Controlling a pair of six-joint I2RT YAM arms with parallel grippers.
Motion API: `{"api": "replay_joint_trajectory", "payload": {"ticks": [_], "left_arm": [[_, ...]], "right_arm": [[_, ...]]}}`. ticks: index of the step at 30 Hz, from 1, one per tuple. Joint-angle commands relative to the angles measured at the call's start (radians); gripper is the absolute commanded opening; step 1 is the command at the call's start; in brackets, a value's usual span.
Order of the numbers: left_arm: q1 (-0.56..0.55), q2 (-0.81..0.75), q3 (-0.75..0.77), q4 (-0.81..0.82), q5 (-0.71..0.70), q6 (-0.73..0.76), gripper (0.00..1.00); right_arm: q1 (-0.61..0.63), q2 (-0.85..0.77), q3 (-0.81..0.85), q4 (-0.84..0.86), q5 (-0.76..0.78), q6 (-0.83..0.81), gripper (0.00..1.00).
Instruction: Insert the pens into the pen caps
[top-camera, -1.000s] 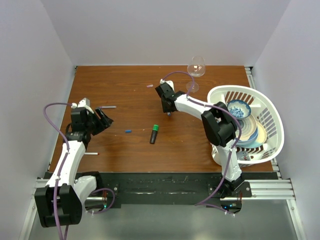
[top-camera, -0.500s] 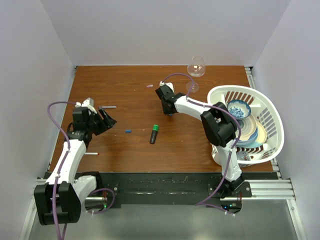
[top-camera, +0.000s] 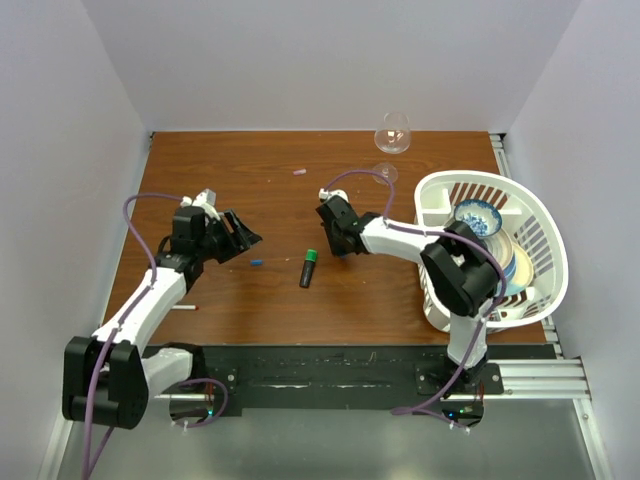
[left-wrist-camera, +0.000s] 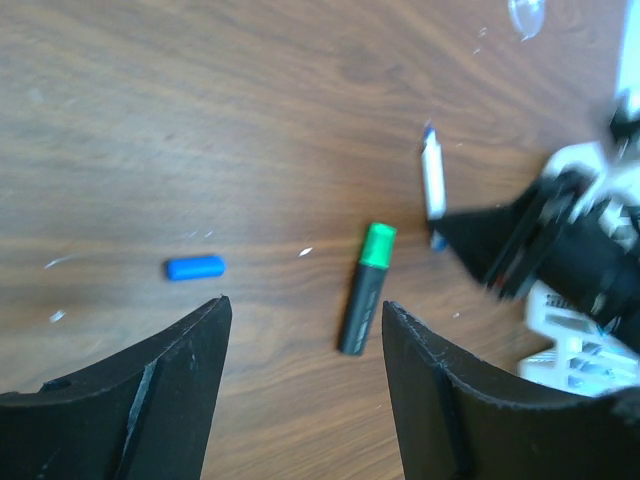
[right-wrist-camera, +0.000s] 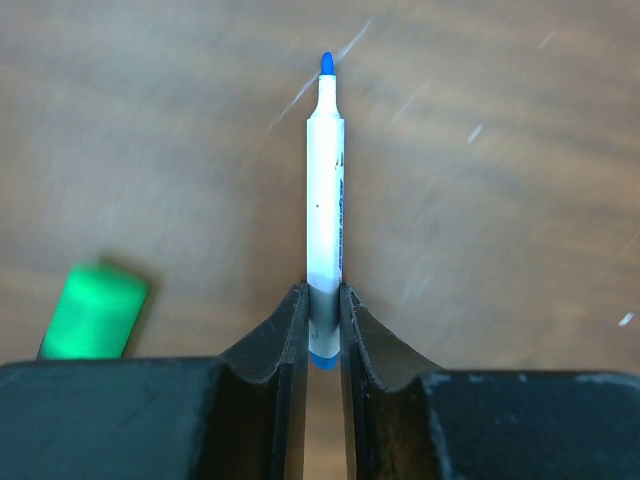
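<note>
My right gripper (right-wrist-camera: 322, 295) is shut on the back end of a white pen (right-wrist-camera: 326, 180), whose blue tip points away over the table. In the top view this gripper (top-camera: 340, 241) hovers at mid-table, just right of a black marker (top-camera: 308, 272) with a green cap (left-wrist-camera: 378, 245). A small blue cap (top-camera: 257, 262) lies left of the marker. My left gripper (top-camera: 247, 240) stands open just above and left of the blue cap (left-wrist-camera: 195, 267), nothing between its fingers (left-wrist-camera: 190, 370). A pale pink cap (top-camera: 299, 171) lies far back. Near the left front lies a thin white pen (top-camera: 183, 308).
A wine glass (top-camera: 392, 134) stands at the back of the brown table (top-camera: 250, 190). A white basket (top-camera: 545, 235) with stacked bowls and plates fills the right side, beside the right arm's elbow.
My left arm swung right toward the blue cap, staying open. My right gripper closed on the white pen and shifted slightly toward the near side.
</note>
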Motion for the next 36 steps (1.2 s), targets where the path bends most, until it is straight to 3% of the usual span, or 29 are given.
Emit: {"api": "replay_joint_trajectory", "payload": {"ticks": [1,12,29,31,34,36], "left_arm": [[-0.026,0.058,0.004,0.2,0.038,-0.107,0.65],[-0.111,0.147,0.044,0.367,0.026,-0.17,0.63],[-0.188,0.196,0.016,0.441,0.033,-0.192,0.63],[-0.195,0.208,0.015,0.458,0.045,-0.198,0.58],[-0.204,0.225,0.007,0.475,0.067,-0.209,0.42],[-0.208,0.223,-0.01,0.513,0.097,-0.228,0.18]], "right_arm": [[0.053,-0.131,-0.064,0.085,-0.032,0.025,0.06],[0.173,-0.32,-0.133,0.163,-0.109,0.119,0.05],[0.262,-0.325,-0.035,0.174,-0.136,0.177,0.04],[0.266,-0.316,-0.02,0.178,-0.132,0.188,0.05],[0.274,-0.309,-0.017,0.201,-0.118,0.196,0.05],[0.274,-0.306,-0.018,0.206,-0.122,0.196,0.07]]}}
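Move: From the left hand, the white pen's middle, already pinched at its butt by the right hand, is about 23 cm to the right, 10 cm ahead and 10 cm lower. The blue cap lies 2 cm ahead, 10 cm below. From the right hand, the open left fingers are some 23 cm left, 5 cm back and 11 cm higher; the green-capped pen lies 8 cm left, 5 cm back, just below. Right hand carries the pen 20 cm up, left and back; left hand goes right, closing round its nib. ##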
